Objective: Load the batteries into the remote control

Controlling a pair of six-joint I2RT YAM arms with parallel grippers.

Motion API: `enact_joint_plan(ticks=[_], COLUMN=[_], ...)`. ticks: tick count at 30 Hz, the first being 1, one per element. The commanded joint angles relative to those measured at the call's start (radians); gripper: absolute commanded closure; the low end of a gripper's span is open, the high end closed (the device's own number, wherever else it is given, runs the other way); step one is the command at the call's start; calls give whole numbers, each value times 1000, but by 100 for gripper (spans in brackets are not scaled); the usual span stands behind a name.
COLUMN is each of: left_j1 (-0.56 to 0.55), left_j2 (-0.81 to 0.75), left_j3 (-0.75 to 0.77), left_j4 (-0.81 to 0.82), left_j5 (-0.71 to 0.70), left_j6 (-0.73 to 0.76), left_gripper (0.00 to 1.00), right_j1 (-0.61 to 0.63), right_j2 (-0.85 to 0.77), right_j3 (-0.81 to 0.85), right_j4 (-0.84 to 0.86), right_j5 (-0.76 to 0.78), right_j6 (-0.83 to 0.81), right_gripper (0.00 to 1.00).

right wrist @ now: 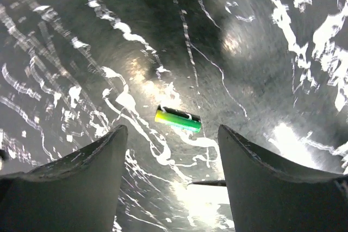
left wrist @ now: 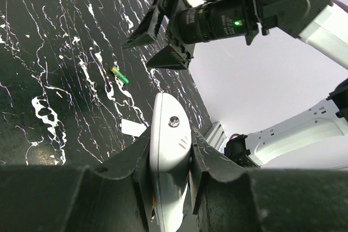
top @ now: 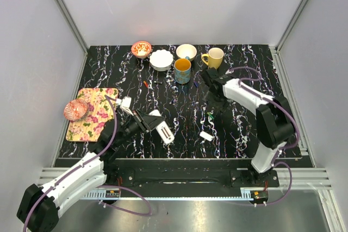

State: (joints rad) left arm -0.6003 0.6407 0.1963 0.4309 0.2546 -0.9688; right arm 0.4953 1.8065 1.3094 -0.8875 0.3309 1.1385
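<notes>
My left gripper (top: 152, 121) is shut on the remote control (top: 166, 134), a slim white bar held above the table's near left, its dark slot facing up. In the left wrist view the remote control (left wrist: 169, 145) sits pinched between both fingers. A green battery (top: 211, 115) lies on the black marbled table. My right gripper (top: 213, 108) hovers just over it. In the right wrist view the battery (right wrist: 178, 119) lies crosswise just ahead of the open gripper (right wrist: 171, 131), touching neither finger.
A small white chip (top: 205, 136) lies near the front edge, also in the left wrist view (left wrist: 133, 127). Bowls and two mugs (top: 182, 70) line the back. Small loose items (top: 147, 84) lie before them. A floral board (top: 95, 113) sits at the left.
</notes>
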Motion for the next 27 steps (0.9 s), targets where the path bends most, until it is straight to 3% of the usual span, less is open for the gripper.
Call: enact_joint_plan(ticks=[1, 3, 10, 19, 27], left_j1=[-3, -4, -7, -10, -13], left_j2=[-24, -16, 25, 53, 60], left_j3=[28, 19, 9, 11, 5], left_j4=[35, 49, 104, 126, 129], left_j5=[-15, -15, 5, 14, 12], left_j6=[-7, -11, -15, -11, -11], left_gripper=[100, 100, 100, 100, 100], right_j1=[2, 2, 5, 26, 28], right_j2=[-171, -226, -167, -124, -53], right_j3=[-91, -200, -211, -196, -206], right_j4=[220, 356, 297, 317, 317], right_j5=[-57, -165, -237, -259, -239], right_j6=[-565, -701, -953, -1019, -1042], right_gripper=[28, 33, 56, 57, 65])
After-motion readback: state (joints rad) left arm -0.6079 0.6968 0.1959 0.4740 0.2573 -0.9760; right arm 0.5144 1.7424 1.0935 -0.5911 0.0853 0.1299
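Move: The green battery lies on the table some 5 cm below the right hand, about 2 cm back and 1 cm to its left. The white battery cover is roughly 12 cm back and 3 cm left of that hand. Out ahead are the blue cylinder, about 13 cm forward and 8 cm left, and the blue mug, 18 cm forward and 14 cm left. From the left hand, the battery is some 26 cm right, 8 cm ahead and 19 cm down. Over the loose green battery the right hand rises another 2.5 cm, then comes down about 5.5 cm while easing back a couple of centimetres, turning nearly 60 degrees counter-clockwise as it goes. Its wide-open fingers close to about half their starting gap and come close to the battery's near end, stopping short of a grip. ##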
